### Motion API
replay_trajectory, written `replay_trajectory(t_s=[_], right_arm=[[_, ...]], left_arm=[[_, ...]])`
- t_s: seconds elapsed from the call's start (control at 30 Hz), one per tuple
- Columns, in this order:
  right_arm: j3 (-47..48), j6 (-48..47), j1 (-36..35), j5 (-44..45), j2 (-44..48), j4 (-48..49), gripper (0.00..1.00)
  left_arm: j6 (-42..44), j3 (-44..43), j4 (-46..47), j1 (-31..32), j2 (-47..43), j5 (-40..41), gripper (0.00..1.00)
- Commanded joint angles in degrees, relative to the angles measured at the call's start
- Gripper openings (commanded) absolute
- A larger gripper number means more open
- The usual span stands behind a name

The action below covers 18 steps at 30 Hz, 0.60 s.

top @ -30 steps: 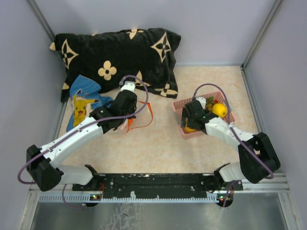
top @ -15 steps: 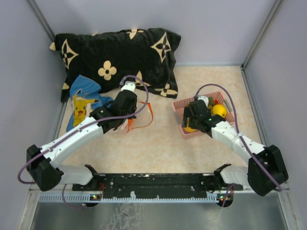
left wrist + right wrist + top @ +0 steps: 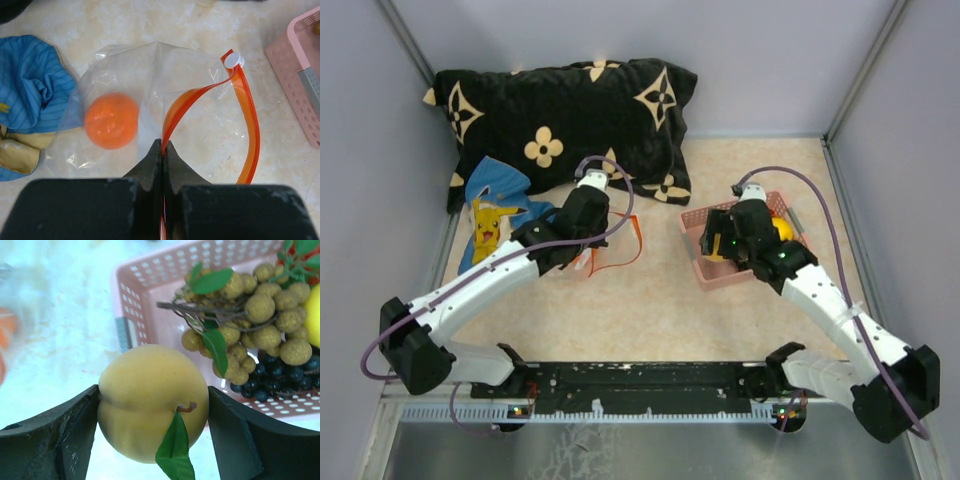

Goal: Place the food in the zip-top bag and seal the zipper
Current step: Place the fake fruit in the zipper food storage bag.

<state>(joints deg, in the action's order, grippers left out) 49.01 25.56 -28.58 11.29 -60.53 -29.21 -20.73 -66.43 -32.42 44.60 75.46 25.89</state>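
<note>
The clear zip-top bag (image 3: 150,75) lies on the table with an orange fruit (image 3: 111,120) inside it. Its mouth gapes, and the orange-red zipper (image 3: 248,125) curves round in a loop. My left gripper (image 3: 163,146) is shut on the near side of that zipper strip, seen from above by the bag (image 3: 620,245). My right gripper (image 3: 152,410) is shut on a yellow peach-like fruit (image 3: 145,385) with a green leaf, held over the left corner of the pink basket (image 3: 150,270). More food stays in the basket: a brownish ball cluster (image 3: 260,310), dark grapes (image 3: 280,382) and a lemon (image 3: 782,228).
The pink basket (image 3: 692,215) stands right of the bag. A blue cartoon-print cloth (image 3: 495,200) lies left of the bag. A black pillow (image 3: 570,110) fills the back left. Grey walls close in the table on three sides.
My right arm has stretched out and lifted, with the yellow fruit between its fingers, at the basket's left corner. My left arm has hardly moved and keeps its pinch on the zipper.
</note>
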Motion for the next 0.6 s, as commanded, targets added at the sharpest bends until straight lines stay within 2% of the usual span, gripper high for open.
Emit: replay_trajectory(t_s=[0.0, 0.23, 0.57], right_arm=[[4.2, -1.7, -2.0, -2.3, 3.5, 3.6, 0.58], [4.7, -0.8, -9.7, -4.5, 1.9, 14.2, 0.58], [5.3, 1.0, -16.4, -9.5, -4.8, 32.3, 0.58]], left_arm=[[0.5, -2.6, 0.9, -0.2, 0.6, -1.3, 0.0], [0.6, -3.8, 0.8, -0.2, 0.8, -2.1, 0.0], [-0.1, -3.9, 0.4, -0.2, 0.1, -3.2, 0.0]])
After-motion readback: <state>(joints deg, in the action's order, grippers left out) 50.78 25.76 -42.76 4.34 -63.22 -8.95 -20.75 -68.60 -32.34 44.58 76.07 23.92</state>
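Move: Some 20 cm to the left of the right hand, about 1 cm farther out and 4 cm lower, is the bag mouth that the held yellow fake fruit is bound for. The orange already in the bag lies roughly 29 cm left, 2 cm ahead and 10 cm below; the basket's middle is about 10 cm right, 1 cm ahead and 12 cm below. From the left fingers, the bag mouth is about 5 cm right, 1 cm ahead and 4 cm below. Lifting first and then sweeping left, the right hand carries the yellow fruit away from the basket towards the bag mouth, about 12 cm left and 7 cm up, gathering speed. Its wrist swings counter-clockwise some 20 degrees while the fingertips tip upward, grip unchanged around the fruit. The left fingers keep pinching the bag's orange rim, easing only about 1 cm up and right. ##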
